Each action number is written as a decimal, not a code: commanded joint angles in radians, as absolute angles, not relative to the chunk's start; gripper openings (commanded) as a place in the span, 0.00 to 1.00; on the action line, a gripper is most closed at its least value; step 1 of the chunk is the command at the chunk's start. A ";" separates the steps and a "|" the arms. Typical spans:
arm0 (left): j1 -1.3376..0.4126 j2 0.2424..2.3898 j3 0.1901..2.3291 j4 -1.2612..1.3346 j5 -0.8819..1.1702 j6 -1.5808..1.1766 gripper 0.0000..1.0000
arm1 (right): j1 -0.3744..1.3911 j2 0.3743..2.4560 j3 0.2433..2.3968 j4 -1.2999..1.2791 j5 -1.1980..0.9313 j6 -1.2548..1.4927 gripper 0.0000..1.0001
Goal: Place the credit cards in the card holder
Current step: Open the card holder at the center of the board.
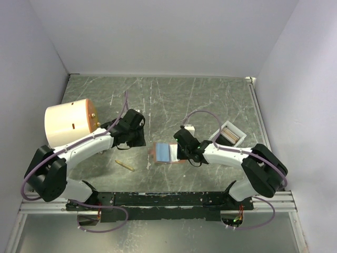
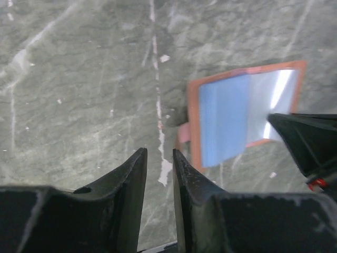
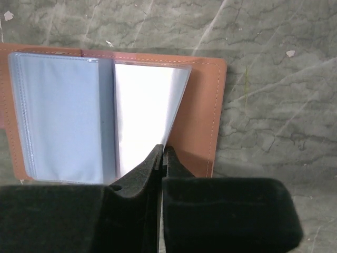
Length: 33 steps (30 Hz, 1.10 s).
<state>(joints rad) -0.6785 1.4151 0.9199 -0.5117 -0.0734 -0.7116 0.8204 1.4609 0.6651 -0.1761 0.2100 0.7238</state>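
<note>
The tan card holder point(image 1: 181, 159) lies open on the table between the arms, its snap tab point(image 2: 183, 133) on the left side. A pale blue stack of plastic sleeve pages sits in its left half and also shows in the left wrist view point(image 2: 224, 124). My right gripper point(image 3: 163, 149) is shut, pinching the lower edge of a glossy clear sleeve page point(image 3: 145, 110) that stands lifted off the brown leather point(image 3: 202, 116). My left gripper point(image 2: 159, 152) hovers over bare table left of the holder point(image 2: 194, 105), its jaws a narrow gap apart with nothing between them.
A big cream cylinder point(image 1: 68, 122) stands at the left by my left arm. A white tray point(image 1: 230, 134) with thin items sits to the right. A small tan stick point(image 1: 125, 165) lies near the front.
</note>
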 commanded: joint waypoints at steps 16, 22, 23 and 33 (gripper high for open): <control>-0.674 1.454 0.799 -0.070 0.319 -0.728 0.63 | 0.821 1.404 0.583 -0.073 0.162 0.791 0.02; -0.673 1.509 0.782 -0.069 0.255 -0.713 0.71 | 0.821 1.395 0.574 -0.066 0.160 0.794 0.02; -0.673 1.516 0.775 -0.050 0.260 -0.714 0.71 | 0.821 1.392 0.573 -0.065 0.161 0.795 0.02; -0.673 1.540 0.753 0.017 0.307 -0.723 0.74 | 0.822 1.391 0.564 -0.055 0.158 0.795 0.01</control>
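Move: The card holder lies open. Its middle is about 13 cm to the left hand's right, level with it in reach and some 7 cm lower; the closing strap at its left edge is only about 6 cm to the right. A gold pen lies roughly 8 cm back and 8 cm left of the left hand. For the right hand, already shut on the clear page, the holder's middle is about 5 cm left and 2 cm farther out; the white tray stands some 23 cm right and 10 cm out. To the right in an arc, the left hand rises about 4 cm while crossing some 7 cm towards the card holder's left edge, then sinks past its starting height to hover by the strap and blue pocket. Its left side rolls down about 20 degrees, with a slight clockwise turn, as the fingers open wide. The right fingers keep their pinch on the clear page, easing back slightly. ##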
